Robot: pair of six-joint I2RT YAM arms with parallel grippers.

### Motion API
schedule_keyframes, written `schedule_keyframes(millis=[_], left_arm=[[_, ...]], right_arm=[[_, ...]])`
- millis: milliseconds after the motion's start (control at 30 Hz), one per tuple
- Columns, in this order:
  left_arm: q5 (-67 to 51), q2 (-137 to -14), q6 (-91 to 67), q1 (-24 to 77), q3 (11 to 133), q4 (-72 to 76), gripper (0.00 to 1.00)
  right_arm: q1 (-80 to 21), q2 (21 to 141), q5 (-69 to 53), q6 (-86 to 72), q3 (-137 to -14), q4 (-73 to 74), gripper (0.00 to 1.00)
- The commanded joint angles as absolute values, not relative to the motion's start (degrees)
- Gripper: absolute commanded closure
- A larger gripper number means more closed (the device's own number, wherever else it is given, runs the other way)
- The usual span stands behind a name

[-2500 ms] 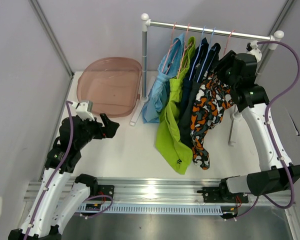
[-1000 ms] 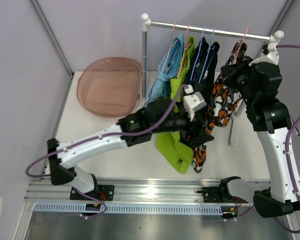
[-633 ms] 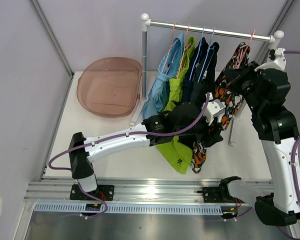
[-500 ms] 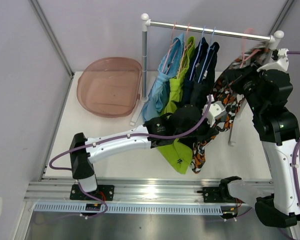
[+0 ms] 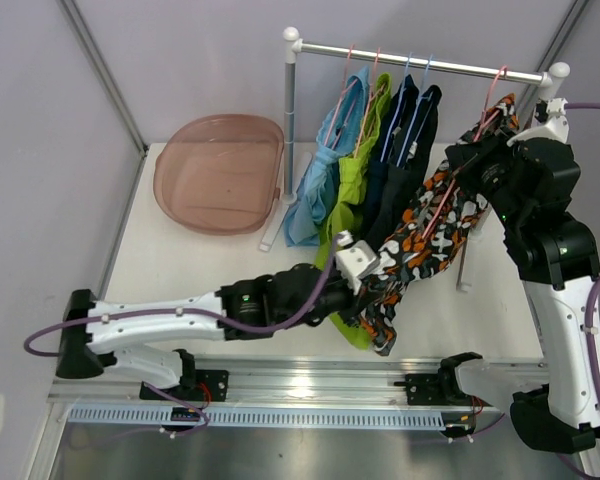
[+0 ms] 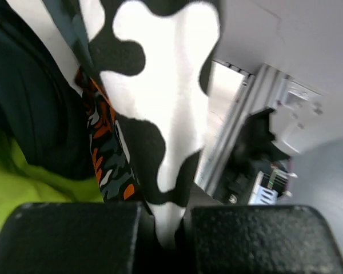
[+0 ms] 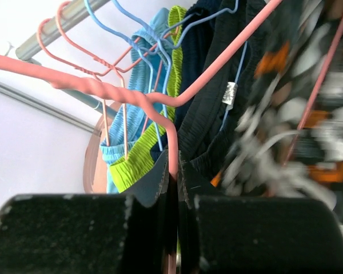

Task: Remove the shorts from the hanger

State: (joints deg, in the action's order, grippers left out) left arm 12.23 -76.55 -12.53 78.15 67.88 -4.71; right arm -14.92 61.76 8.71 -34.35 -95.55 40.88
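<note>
The orange-black-white patterned shorts (image 5: 432, 222) stretch from a pink hanger (image 5: 446, 192) down toward the table's near edge. My left gripper (image 5: 378, 285) is shut on their lower hem; in the left wrist view the white-and-black fabric (image 6: 160, 103) runs down between the closed pads of the left gripper (image 6: 169, 231). My right gripper (image 5: 462, 158) is shut on the pink hanger wire (image 7: 172, 142), which runs straight into the right gripper (image 7: 172, 171). Light blue shorts (image 5: 318, 175), lime green shorts (image 5: 350, 195) and dark navy shorts (image 5: 402, 150) hang on the rail (image 5: 420, 62). The patterned shorts (image 7: 308, 103) are blurred in the right wrist view.
A pink translucent tub (image 5: 220, 170) sits at the back left of the table. The rack's white post (image 5: 289, 120) stands beside it, and its right leg (image 5: 466, 262) is near the stretched shorts. The aluminium rail (image 5: 310, 385) runs along the near edge.
My left gripper closed on the patterned shorts and drew back toward the near edge, stretching them down and left. The right gripper kept the pink hanger up near the rail's right end.
</note>
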Motion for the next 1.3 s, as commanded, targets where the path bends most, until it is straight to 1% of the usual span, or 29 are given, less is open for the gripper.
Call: schedule_keyframes(millis=[0, 33, 100, 267, 300, 333, 433, 467, 600, 633, 700, 733, 833, 933, 1000, 1067, 1100, 1133, 1200, 1233, 1267], left_arm=[[17.0, -69.3, -18.2, 81.4, 61.8, -1.8, 1.00], [17.1, -68.6, -18.8, 81.4, 59.0, -1.3, 1.00], [18.6, -68.5, -19.1, 81.4, 58.7, -0.9, 1.00], [18.5, -74.8, -15.5, 81.4, 66.1, -1.7, 1.00], [18.3, -77.7, -14.3, 81.0, 67.1, -1.7, 1.00], [17.5, -79.3, -13.8, 80.8, 71.8, -2.2, 1.00], [15.6, -85.5, -11.0, 80.9, 74.8, -2.4, 1.00], [15.0, -86.6, -10.7, 81.2, 75.2, -2.5, 1.00], [15.6, -88.7, -13.3, 82.6, 71.8, -0.6, 1.00], [16.3, -87.1, -13.6, 83.1, 69.1, 3.6, 1.00], [18.1, -85.2, -14.9, 84.3, 66.4, 6.1, 1.00], [18.5, -84.3, -15.5, 84.6, 62.7, 7.7, 1.00], [20.6, -83.1, -17.9, 85.3, 59.8, 7.1, 1.00], [22.3, -83.7, -18.7, 85.3, 60.4, 6.0, 1.00], [24.1, -85.2, -18.2, 84.7, 62.3, 4.5, 1.00], [25.6, -87.3, -17.8, 83.6, 68.9, 0.5, 1.00], [25.8, -90.2, -17.7, 81.8, 71.0, -2.2, 1.00], [26.0, -91.9, -17.5, 80.6, 77.7, -5.9, 1.00], [25.2, -95.3, -17.3, 76.9, 82.8, -9.6, 1.00], [24.4, -99.0, -17.3, 75.5, 89.8, -13.0, 1.00], [21.7, -101.1, -17.5, 74.2, 92.2, -14.7, 1.00]], right_arm=[[-14.6, 62.7, 11.4, -31.6, -99.0, 36.3, 1.00], [-14.4, 62.9, 11.3, -31.9, -99.0, 36.5, 1.00], [-14.5, 62.8, 10.1, -33.3, -98.7, 36.5, 1.00], [-14.5, 62.0, 6.2, -35.9, -98.0, 37.3, 1.00], [-14.5, 61.7, 4.3, -36.6, -98.0, 37.8, 1.00], [-14.5, 61.1, 3.1, -38.0, -97.8, 37.8, 1.00], [-14.5, 60.6, 0.7, -39.6, -98.4, 37.4, 1.00], [-14.5, 61.2, 0.6, -39.6, -100.5, 37.8, 1.00], [-14.2, 64.0, -1.6, -38.8, -107.5, 42.4, 1.00], [-14.2, 64.2, -1.5, -38.7, -107.8, 42.6, 1.00], [-14.1, 64.2, -0.6, -38.2, -107.8, 42.4, 1.00], [-13.8, 64.4, -0.4, -38.3, -108.0, 42.6, 1.00], [-13.1, 65.0, -1.9, -38.8, -108.3, 42.8, 1.00], [-13.1, 64.4, -3.9, -40.9, -106.4, 42.7, 1.00], [-13.1, 63.6, -6.9, -42.4, -105.1, 42.7, 1.00], [-13.1, 61.8, -10.4, -46.8, -102.5, 43.2, 1.00], [-13.2, 61.1, -15.4, -48.5, -101.4, 43.0, 1.00], [-13.7, 60.1, -18.0, -50.3, -99.9, 42.3, 1.00], [-15.1, 56.7, -21.7, -56.1, -94.7, 40.0, 1.00], [-15.5, 55.4, -24.0, -57.9, -93.0, 39.2, 1.00], [-15.7, 54.2, -24.8, -59.5, -91.6, 38.8, 1.00]])
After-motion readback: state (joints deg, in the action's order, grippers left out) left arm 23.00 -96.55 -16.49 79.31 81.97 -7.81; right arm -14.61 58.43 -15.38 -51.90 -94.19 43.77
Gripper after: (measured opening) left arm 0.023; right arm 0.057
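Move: From the left hand, shut on the lower leg of the camouflage shorts, their middle lies about 11 cm ahead, 15 cm right and 8 cm up; the black shorts hang some 19 cm ahead, 8 cm right, 8 cm up, the green shorts 16 cm ahead, 2 cm left, 3 cm up. From the right hand, gripping the pink hanger's wire by its neck, the shorts' middle is 8 cm back, 6 cm left, 10 cm down, the rail 13 cm straight ahead, 8 cm up. Keep both grippers shut. With the left, work the cloth in short tugs, a little left, then right and left again while sinking about 8 cm, and finish by swinging forward and right as it rises slightly. Hold the right nearly still, lift the hanger about 4 cm, lower it again, then draw it left and back towards the left hand, twisting some 20 degrees counter-clockwise with its left side rising. ##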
